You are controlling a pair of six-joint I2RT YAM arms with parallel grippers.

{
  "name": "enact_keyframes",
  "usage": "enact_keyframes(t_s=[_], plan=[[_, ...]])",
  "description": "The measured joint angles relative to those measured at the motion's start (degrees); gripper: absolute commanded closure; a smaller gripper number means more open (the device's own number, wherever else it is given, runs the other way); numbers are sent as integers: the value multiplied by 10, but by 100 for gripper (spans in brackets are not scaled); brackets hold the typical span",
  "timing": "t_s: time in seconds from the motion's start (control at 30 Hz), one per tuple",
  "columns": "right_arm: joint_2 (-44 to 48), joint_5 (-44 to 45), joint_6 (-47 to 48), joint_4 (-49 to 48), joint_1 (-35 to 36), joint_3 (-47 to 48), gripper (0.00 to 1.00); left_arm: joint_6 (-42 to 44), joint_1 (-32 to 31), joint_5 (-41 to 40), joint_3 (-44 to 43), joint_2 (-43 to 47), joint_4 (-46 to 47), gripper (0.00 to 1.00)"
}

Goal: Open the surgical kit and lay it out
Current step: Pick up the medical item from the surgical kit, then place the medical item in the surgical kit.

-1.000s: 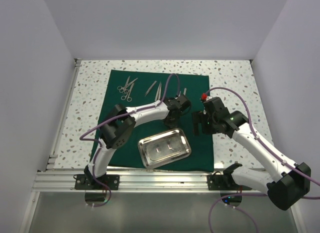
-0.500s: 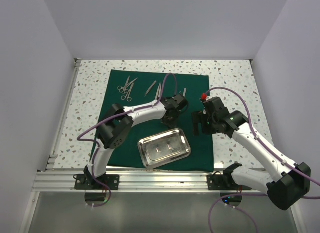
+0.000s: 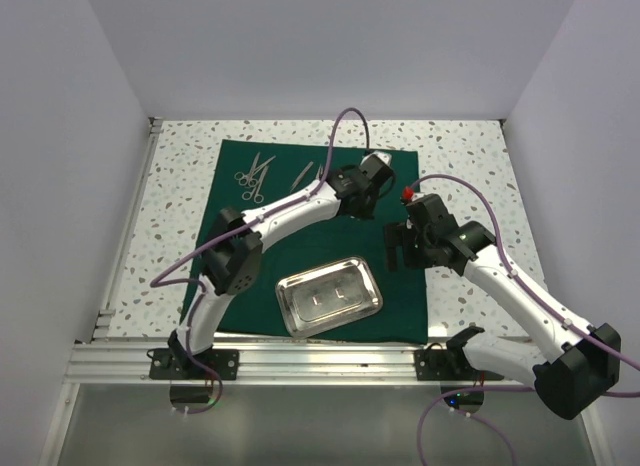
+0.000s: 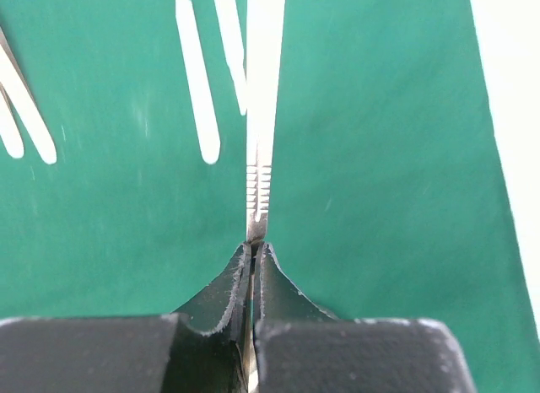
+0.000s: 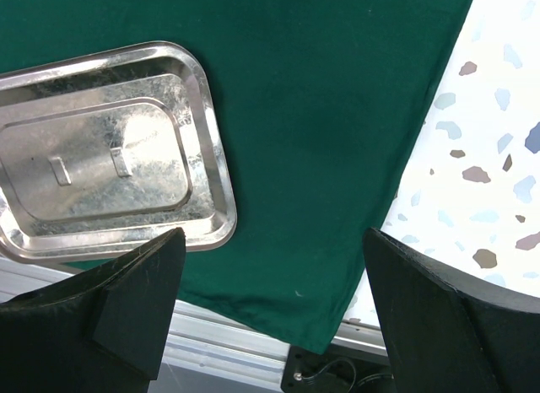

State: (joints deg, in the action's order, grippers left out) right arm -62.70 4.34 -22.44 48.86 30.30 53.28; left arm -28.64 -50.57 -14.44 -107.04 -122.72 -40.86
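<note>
The surgical kit's dark green cloth [image 3: 225, 201] lies spread flat on the speckled table. The shiny steel tray [image 3: 284, 298] sits on its near middle, and shows in the right wrist view as the tray [image 5: 215, 157]. Scissors [image 3: 250, 176] and tweezers [image 3: 302, 174] lie at the cloth's back left. My left gripper [image 3: 372, 176] is over the back of the cloth, shut on a slim silver instrument [image 4: 257, 115] with a ribbed grip that sticks out ahead of the jaws. My right gripper [image 3: 398, 248] hovers open over the cloth's right part [image 5: 337, 115], nothing between its fingers [image 5: 135, 300].
More silver instruments [image 4: 196, 81] lie on the cloth just left of the held one. An aluminium rail [image 3: 300, 361] runs along the table's near edge. White walls close in the left, back and right. Bare speckled table [image 3: 170, 206] flanks the cloth.
My left gripper has shut on the slim instrument and moved with it toward the back right of the cloth. The right arm has not moved.
</note>
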Motion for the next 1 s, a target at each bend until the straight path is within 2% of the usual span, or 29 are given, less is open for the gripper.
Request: enact_keyframes(t_s=[0.37,0.4,0.43,0.5,0.53,0.57,0.6,0.63,0.8,0.9,1.0], plan=[[1,2,0,8,0,0,10,3,29,-23,-206,-195,4,100],[1,2,0,9,0,0,10,2,31,-23,-212,-209,4,97],[1,3,0,10,0,0,10,2,33,-23,-212,-216,2,87],[1,4,0,10,0,0,10,0,37,-25,-212,-218,4,75],[1,4,0,10,0,0,10,0,38,-25,-212,-216,7,63],[1,4,0,10,0,0,10,-1,40,-24,-209,-214,9,58],[1,4,0,10,0,0,10,-2,40,-24,-203,-211,12,54],[1,4,0,9,0,0,10,-1,40,-24,-195,-207,11,43],[-4,4,0,9,0,4,10,-1,40,-25,-129,-156,-3,42],[-20,2,2,0,0,19,10,-2,39,-28,-29,-61,-15,41],[-41,-5,2,-17,0,35,11,-6,39,-25,111,89,-20,41]])
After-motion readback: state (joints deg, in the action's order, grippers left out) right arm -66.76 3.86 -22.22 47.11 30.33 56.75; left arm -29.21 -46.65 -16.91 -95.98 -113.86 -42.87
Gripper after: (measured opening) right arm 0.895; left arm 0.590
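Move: The left hand, already gripping the medical item at about 8 cm above the cloth, takes it to a bare spot some 8 cm ahead and 2 cm right. Just left of that spot lies a slim instrument, about 5 cm ahead of the hand and 2 cm left; the tweezers lie roughly 8 cm ahead and 10 cm left. The tray is about 14 cm back and 7 cm left. From the right hand the spot is about 17 cm ahead, 5 cm left and 12 cm lower. The left hand carries the held item forward about 8 cm and a little right, first rising slightly and then sinking some 7 cm to the cloth just right of the slim instrument, where the fingers open to a bit over half and let go. It then swings back and left about 9 cm each way while climbing some 7 cm, fingers open and empty, as the right hand, still wide open, starts a slow drift of about 2 cm forward and slightly left at the end. ##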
